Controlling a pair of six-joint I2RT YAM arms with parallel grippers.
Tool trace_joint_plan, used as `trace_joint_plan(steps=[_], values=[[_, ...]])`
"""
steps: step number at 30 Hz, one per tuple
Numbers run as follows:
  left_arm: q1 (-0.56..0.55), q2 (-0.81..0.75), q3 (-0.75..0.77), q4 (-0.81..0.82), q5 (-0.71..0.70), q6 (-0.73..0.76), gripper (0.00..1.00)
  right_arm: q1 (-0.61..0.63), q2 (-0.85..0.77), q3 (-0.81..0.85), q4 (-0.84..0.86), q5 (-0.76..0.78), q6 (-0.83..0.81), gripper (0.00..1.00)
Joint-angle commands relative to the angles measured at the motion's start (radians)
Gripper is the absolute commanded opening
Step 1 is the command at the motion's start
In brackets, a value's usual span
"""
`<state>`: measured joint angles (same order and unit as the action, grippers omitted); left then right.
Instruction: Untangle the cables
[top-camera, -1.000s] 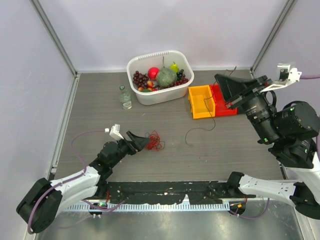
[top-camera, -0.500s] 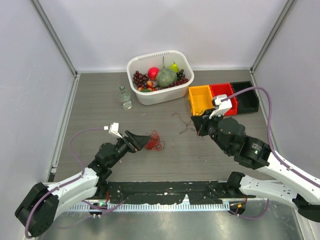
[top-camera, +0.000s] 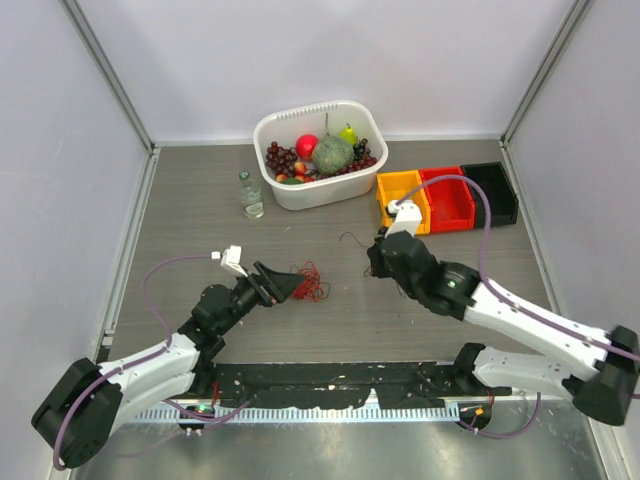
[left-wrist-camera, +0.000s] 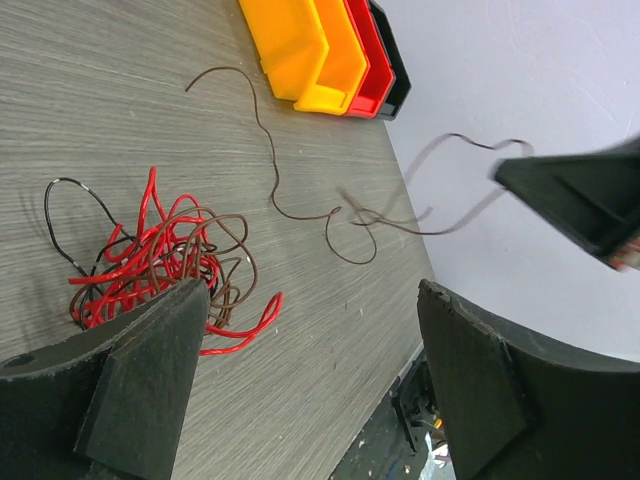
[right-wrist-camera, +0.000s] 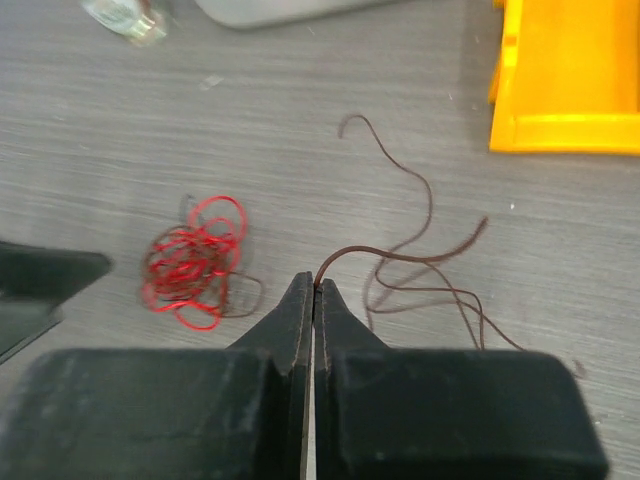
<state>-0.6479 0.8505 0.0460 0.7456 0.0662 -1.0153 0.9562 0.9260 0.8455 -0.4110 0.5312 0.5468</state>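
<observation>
The cables (top-camera: 310, 283) are a small tangle of red, brown and black wire on the table, also seen in the left wrist view (left-wrist-camera: 160, 260) and the right wrist view (right-wrist-camera: 192, 262). My left gripper (top-camera: 288, 287) (left-wrist-camera: 305, 300) is open, low over the table, with one finger (left-wrist-camera: 150, 370) right beside the tangle and nothing between the jaws. One long brown wire (right-wrist-camera: 400, 257) (left-wrist-camera: 270, 150) trails loose over the table, apart from the tangle. My right gripper (right-wrist-camera: 315, 285) (top-camera: 378, 255) is shut on one end of it, above the table's middle.
At the back stands a white basket (top-camera: 268, 125) of fruit, with a small bottle (top-camera: 250, 195) to its left. Yellow (top-camera: 402, 200), red (top-camera: 448, 200) and black (top-camera: 490, 193) bins sit in a row at the back right.
My right arm has swung down from high at the back right to the table's middle, bringing the brown wire with it. The left gripper has stayed by the tangle.
</observation>
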Motion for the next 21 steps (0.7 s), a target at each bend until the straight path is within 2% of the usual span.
trace_joint_plan(steps=[1, 2, 4, 8, 12, 13, 14, 15, 16, 17, 19, 21], values=[[-0.004, 0.007, -0.072, 0.061, 0.018, 0.021, 0.89, -0.124, 0.201, 0.046, 0.057, -0.129, 0.054, 0.01], [-0.004, 0.005, -0.072, 0.063, 0.02, 0.021, 0.89, -0.193, 0.253, 0.044, 0.052, -0.225, 0.07, 0.01], [-0.006, -0.001, -0.075, 0.063, 0.021, 0.023, 0.89, -0.259, 0.308, 0.021, 0.051, -0.308, 0.077, 0.01], [-0.01, -0.011, -0.081, 0.064, 0.014, 0.026, 0.89, -0.292, 0.341, -0.031, 0.057, -0.338, 0.055, 0.02], [-0.018, 0.007, -0.067, 0.067, 0.02, 0.038, 0.89, -0.315, 0.326, -0.046, 0.044, -0.327, 0.036, 0.25], [-0.022, 0.015, -0.061, 0.067, 0.029, 0.043, 0.89, -0.324, 0.324, -0.048, 0.037, -0.335, 0.038, 0.36], [-0.027, 0.018, -0.054, 0.067, 0.033, 0.053, 0.89, -0.327, 0.314, -0.049, 0.029, -0.339, 0.039, 0.41], [-0.041, 0.024, -0.051, 0.063, 0.037, 0.061, 0.89, -0.33, 0.307, -0.049, 0.006, -0.33, 0.053, 0.51], [-0.054, 0.024, -0.016, 0.042, 0.038, 0.075, 0.86, -0.33, 0.294, -0.052, -0.008, -0.324, 0.061, 0.55], [-0.073, 0.025, 0.018, -0.019, 0.034, 0.095, 0.85, -0.33, 0.287, -0.057, -0.038, -0.313, 0.08, 0.64], [-0.134, 0.028, 0.145, -0.212, -0.02, 0.173, 0.84, -0.333, 0.252, -0.075, -0.069, -0.295, 0.113, 0.72], [-0.215, 0.056, 0.268, -0.383, -0.136, 0.262, 0.84, -0.344, 0.228, -0.088, -0.09, -0.289, 0.125, 0.75]])
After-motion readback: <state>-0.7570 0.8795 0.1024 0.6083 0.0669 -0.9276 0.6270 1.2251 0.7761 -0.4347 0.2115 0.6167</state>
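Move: My right hand still pinches the brown cable. The patch of table where it goes is about 4 cm ahead, 4 cm right and 15 cm below; the yellow bin stands 15 cm ahead and 10 cm right, and the red tangle sits 12 cm left, 2 cm back. From my open left hand, the red tangle is roughly 4 cm ahead, 4 cm right and 7 cm down, and that patch is 20 cm right, 5 cm ahead. I drop my right hand some 13 cm towards the bare table short of the yellow bin, at first also 4 cm forward and then a little right, tipping the fingers down by about 25 degrees. Once low, I open the fingers wide and let go of the brown cable, easing slightly back. Late on, I shift my still-open left hand a few centimetres back, right and down beside the red tangle. ##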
